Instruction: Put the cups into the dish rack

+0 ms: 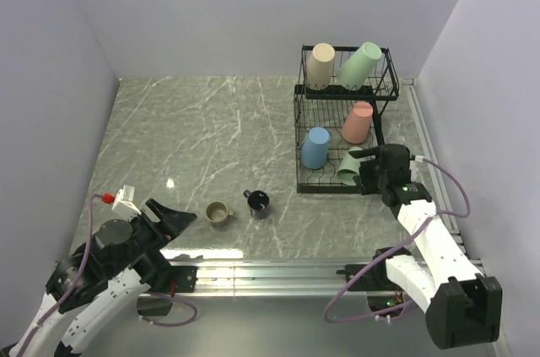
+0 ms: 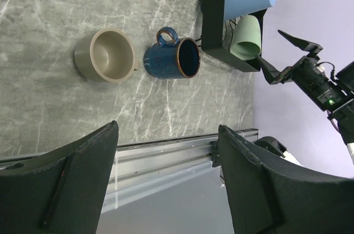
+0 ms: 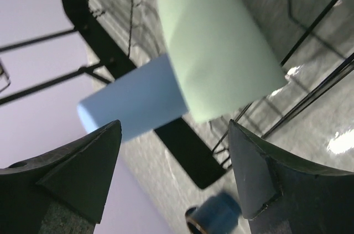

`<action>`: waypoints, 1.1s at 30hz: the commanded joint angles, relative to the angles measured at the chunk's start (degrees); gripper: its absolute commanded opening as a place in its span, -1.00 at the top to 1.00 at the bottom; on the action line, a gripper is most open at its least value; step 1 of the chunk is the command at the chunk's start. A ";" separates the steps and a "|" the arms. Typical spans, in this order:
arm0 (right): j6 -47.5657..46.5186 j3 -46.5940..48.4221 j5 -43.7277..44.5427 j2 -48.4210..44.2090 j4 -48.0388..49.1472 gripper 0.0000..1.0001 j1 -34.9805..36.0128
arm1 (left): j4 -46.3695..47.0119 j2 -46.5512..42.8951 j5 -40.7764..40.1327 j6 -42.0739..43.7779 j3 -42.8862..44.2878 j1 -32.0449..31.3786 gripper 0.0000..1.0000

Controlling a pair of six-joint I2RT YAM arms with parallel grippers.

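Observation:
The black wire dish rack (image 1: 298, 133) stands at the back right. Its upper tier holds a beige cup (image 1: 320, 64) and a pale green cup (image 1: 360, 64). Its lower tier holds a salmon-pink cup (image 1: 358, 121), a blue cup (image 1: 315, 147) and a second pale green cup (image 1: 348, 165). An olive-tan mug (image 1: 218, 213) and a dark navy mug (image 1: 258, 202) sit on the table. My right gripper (image 1: 369, 175) is open beside the lower green cup (image 3: 218, 40), holding nothing. My left gripper (image 1: 173, 220) is open and empty, short of the olive-tan mug (image 2: 105, 55) and the navy mug (image 2: 171, 60).
An aluminium rail (image 1: 270, 273) runs along the table's near edge between the arm bases. Pale walls close in the left, back and right sides. A purple cable (image 1: 451, 184) loops off the right arm near the right wall.

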 commanded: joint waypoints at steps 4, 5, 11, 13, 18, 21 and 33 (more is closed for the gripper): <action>3.75 -2.05 8.18 3.75 5.37 -0.65 0.75 | 1.71 -0.45 -0.10 0.37 0.16 0.29 -0.57; 3.84 -2.05 8.36 4.45 6.06 -0.64 0.75 | 1.71 -0.45 -0.18 0.37 0.16 0.29 -0.57; 4.28 0.40 10.65 8.41 7.57 -0.61 0.57 | 1.54 -2.47 -0.54 0.02 0.25 0.29 -0.57; 4.80 0.84 11.70 8.59 6.69 -0.55 -0.04 | 1.45 -2.73 -0.54 0.20 0.34 0.29 -0.57; 4.81 0.76 11.79 8.85 6.33 -0.26 -1.71 | 1.71 -2.47 0.08 1.16 0.43 0.29 -0.57; 4.98 -0.03 12.05 8.50 6.86 0.28 -1.98 | 1.71 -2.21 0.08 1.34 0.51 0.20 -0.57; 2.70 -2.58 9.42 0.87 2.22 1.00 -2.77 | 1.71 -1.07 -0.97 2.65 3.32 0.20 -0.57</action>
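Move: The green cup lies skewed in the front of the rack's lower tier, its middle about 6 cm below my right hand, 2 cm ahead and 1 cm to the left. From that hand the blue cup is some 12 cm left and 7 cm ahead, and the red cup roughly 13 cm straight ahead, both about 4 cm lower. From my idle left hand the green cup is some 45 cm right, 19 cm ahead and 12 cm below. I lower my open right hand about 4 cm to the green cup's mouth, sliding right and a little forward, then keep drifting right as the fingers shut and pinch the wall at its rim. Closing, I go up about 3 cm and forward, then ease back 1 cm, with the hand turned some 15 degrees clockwise in all. ##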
